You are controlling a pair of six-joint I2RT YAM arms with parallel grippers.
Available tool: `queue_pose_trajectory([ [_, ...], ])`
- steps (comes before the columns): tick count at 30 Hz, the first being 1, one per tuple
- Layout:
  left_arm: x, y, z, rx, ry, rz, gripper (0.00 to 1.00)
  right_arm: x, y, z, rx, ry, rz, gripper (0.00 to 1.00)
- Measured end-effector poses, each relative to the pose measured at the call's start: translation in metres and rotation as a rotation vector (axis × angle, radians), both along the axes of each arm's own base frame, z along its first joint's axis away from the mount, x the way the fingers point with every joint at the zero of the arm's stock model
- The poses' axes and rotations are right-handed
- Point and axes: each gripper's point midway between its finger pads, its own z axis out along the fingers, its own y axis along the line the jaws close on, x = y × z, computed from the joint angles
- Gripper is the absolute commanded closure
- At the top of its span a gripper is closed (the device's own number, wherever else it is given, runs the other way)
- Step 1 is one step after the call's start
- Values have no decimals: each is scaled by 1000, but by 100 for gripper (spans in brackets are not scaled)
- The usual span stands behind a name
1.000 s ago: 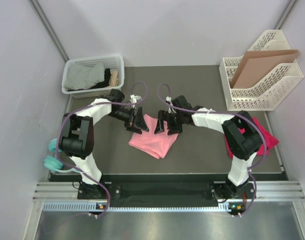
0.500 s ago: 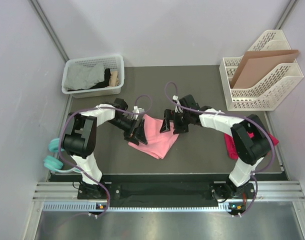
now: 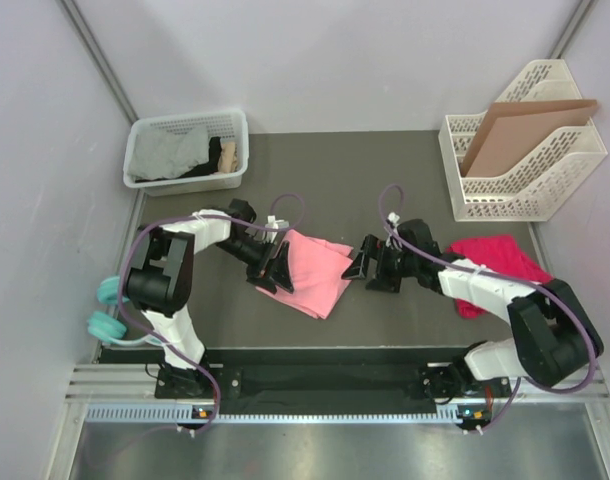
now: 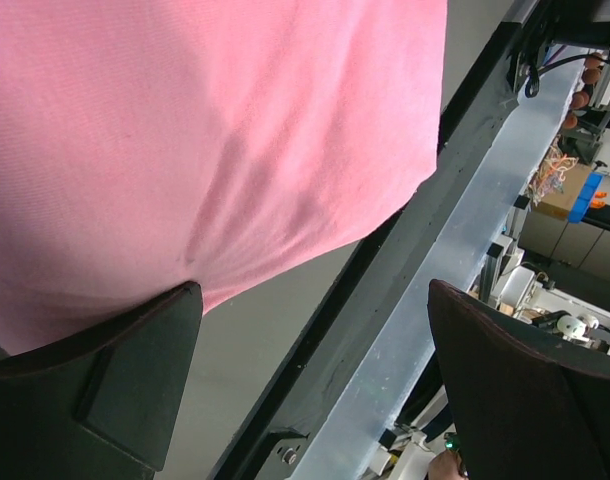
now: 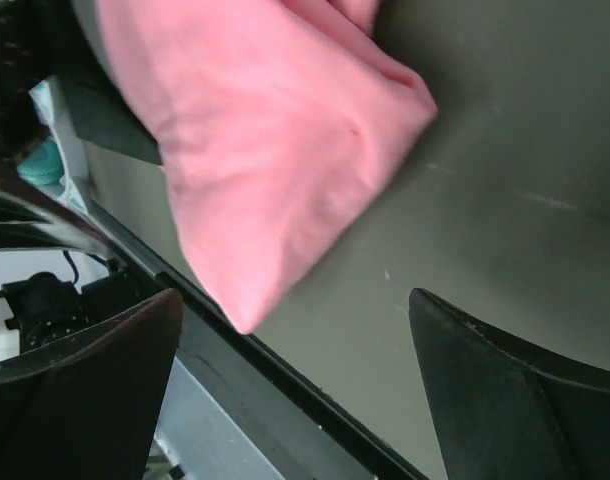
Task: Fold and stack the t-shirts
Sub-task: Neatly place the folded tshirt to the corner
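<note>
A folded light salmon-pink t-shirt [image 3: 313, 270] lies mid-table; it fills the top of the left wrist view [image 4: 215, 130] and shows in the right wrist view [image 5: 265, 140]. My left gripper [image 3: 277, 268] is open at the shirt's left edge, with one finger [image 4: 105, 390] against the cloth and nothing between the jaws [image 4: 310, 385]. Just right of the shirt, my right gripper [image 3: 371, 268] is open and empty [image 5: 295, 390], apart from the cloth. A crumpled magenta-red t-shirt [image 3: 500, 255] lies at the right, partly under the right arm.
A white basket [image 3: 140, 140] with grey and dark cloth stands at the back left. A white file rack [image 3: 545, 195] holding a brown cardboard sheet [image 3: 525, 135] stands at the back right. Teal headphones [image 3: 105, 312] lie left of the table. The black front edge [image 4: 385, 270] is near.
The right arm has drawn back to the right, off the pink t-shirt, uncovering more of the magenta-red one. The left gripper slid slightly nearer along the pink t-shirt's left edge.
</note>
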Motion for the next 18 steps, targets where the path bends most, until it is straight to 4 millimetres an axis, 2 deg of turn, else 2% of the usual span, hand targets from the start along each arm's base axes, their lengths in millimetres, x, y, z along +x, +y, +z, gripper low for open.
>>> queue_pose_trajectory([
  [4,0,0,2,-1,-7,0,1,-11,1,-26,2,87,-25,5],
  [10,-2,1,1,0,-10,-2,1,-7,24,-35,71,124,-36,6],
  [18,-2,1,1,-1,-15,-5,1,0,87,-34,201,124,46,7],
])
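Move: The folded pink t-shirt has its middle about 12 cm to the right hand's left, roughly level with it fore and aft and some 6 cm below; its right corner is nearer, about 4 cm ahead and 2 cm to the left. The red cloth lies about 30 cm to the right hand's right. From the left hand, at the shirt's other side, the shirt's middle is some 8 cm to the right, 2 cm farther out and 3 cm lower. The pink t-shirt's right side is met by the open right hand, which first sinks about 3 cm, easing back slightly, then sweeps some 9 cm left, low over the table, its fingers tilting about 10 degrees flatter. Its farther finger slides under the cloth's edge, while the open left hand stays put, its farther finger still against the opposite side. ##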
